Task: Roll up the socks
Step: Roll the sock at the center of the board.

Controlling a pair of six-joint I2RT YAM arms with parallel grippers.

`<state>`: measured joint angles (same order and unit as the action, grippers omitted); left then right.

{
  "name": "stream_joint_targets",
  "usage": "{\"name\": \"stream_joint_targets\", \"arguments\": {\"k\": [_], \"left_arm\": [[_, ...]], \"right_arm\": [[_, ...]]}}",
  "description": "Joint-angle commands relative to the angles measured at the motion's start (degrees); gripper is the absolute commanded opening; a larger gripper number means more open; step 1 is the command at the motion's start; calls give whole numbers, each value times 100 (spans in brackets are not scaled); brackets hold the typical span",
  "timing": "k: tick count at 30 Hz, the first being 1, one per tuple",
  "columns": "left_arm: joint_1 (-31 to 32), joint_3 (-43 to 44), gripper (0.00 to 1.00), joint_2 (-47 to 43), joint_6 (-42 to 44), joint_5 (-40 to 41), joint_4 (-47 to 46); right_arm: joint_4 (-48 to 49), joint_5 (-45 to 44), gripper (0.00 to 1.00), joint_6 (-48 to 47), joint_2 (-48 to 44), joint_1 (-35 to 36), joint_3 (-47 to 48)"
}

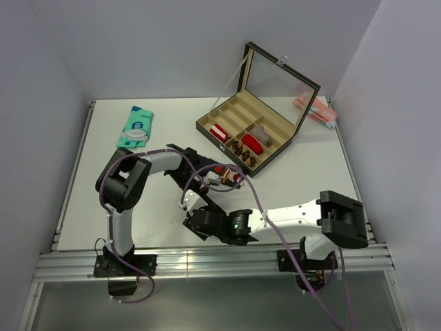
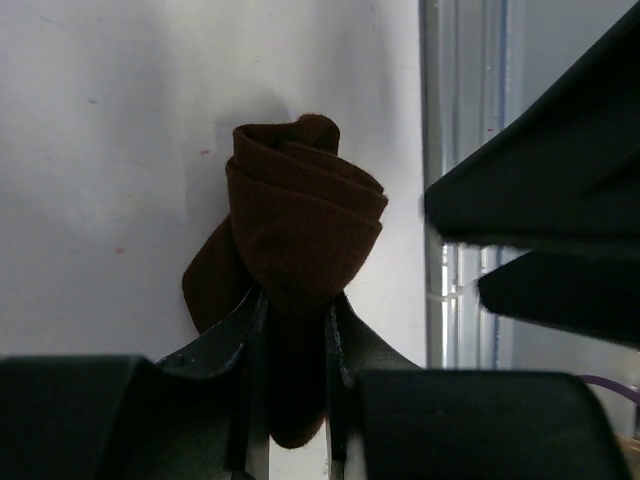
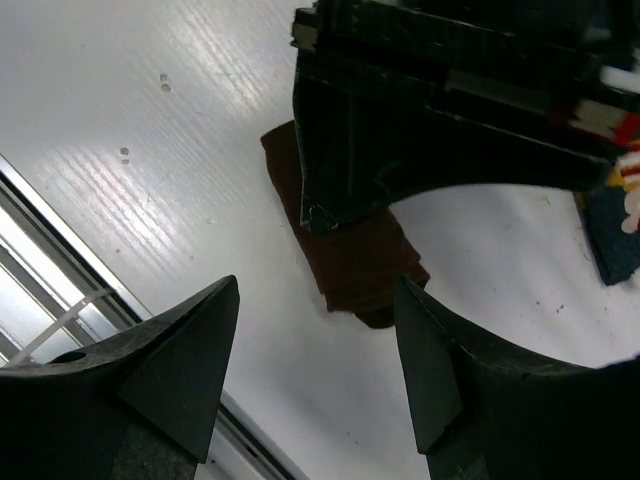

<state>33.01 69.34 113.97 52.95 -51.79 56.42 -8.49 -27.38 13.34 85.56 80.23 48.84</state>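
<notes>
A dark brown sock (image 2: pixel 300 215), folded into a stubby roll, sits on the white table with its lower end pinched between the fingers of my left gripper (image 2: pixel 295 305), which is shut on it. From the right wrist the same sock (image 3: pixel 360 262) shows under the black left gripper (image 3: pixel 400 130). My right gripper (image 3: pixel 315 310) stands open just short of the roll, touching nothing, and its fingers (image 2: pixel 540 200) show at the right of the left wrist view. In the top view the left gripper (image 1: pixel 193 202) and right gripper (image 1: pixel 198 224) meet near the front edge, hiding the sock. A navy piece of fabric (image 3: pixel 612 245) lies just behind the grippers.
An open compartment box (image 1: pixel 207 126) stands behind the arms, holding red rolls (image 1: pixel 251 143), a striped roll (image 1: pixel 220 131) and brown rolls (image 1: pixel 244 155). A teal packet (image 1: pixel 136 127) lies back left and a pink item (image 1: pixel 315 109) back right. The table's metal front rail (image 3: pixel 60 320) is close.
</notes>
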Motion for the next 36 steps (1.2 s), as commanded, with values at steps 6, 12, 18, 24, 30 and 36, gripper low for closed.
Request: {"name": "stream_joint_targets", "arguments": {"k": [6,12,18,24,30,36], "left_arm": [[3,-79,0,573,462,951,457],[-32,53,0,714,532,960,580],[-50,132,0,828,576,978,685],[-50,246,0,969,611,987,817],[-50,326,0,1074,682,1004,976],[-50,405,0,1171,699,1057,1072]], "right_arm": [[-337,153,70,-701,690,-156,530],[-452,241,71,-886,1058,-227,723],[-443,303,70,-1044,1367,-236,846],[-364,242,70,-1141,1586,-244,917],[-382,-102,70,-1273,1701,-288,1022],[-320,-40,68,-1273,1806,-288,1066]]}}
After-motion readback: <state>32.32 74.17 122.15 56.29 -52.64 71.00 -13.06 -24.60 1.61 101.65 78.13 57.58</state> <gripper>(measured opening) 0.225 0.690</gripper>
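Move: The brown sock's folded bundle lies about 4 cm ahead of the right hand, 1 cm to its left and 6 cm below. The left fingers already pinch it, with its bulk some 2 cm to their right and 1 cm back. From the right hand, the navy sock is roughly 13 cm ahead, 3 cm right and 8 cm down; the open box is about 23 cm ahead, 10 cm right and 6 cm down. Lower the open right gripper about 6 cm, easing it slightly forward and tilting its fingers some 20 degrees steeper, until they straddle the brown sock's folded end. Meanwhile keep the left grip and draw the sock about 3 cm back and left, low over the board, letting those fingers swing round towards the base. Leave the right fingers open. ##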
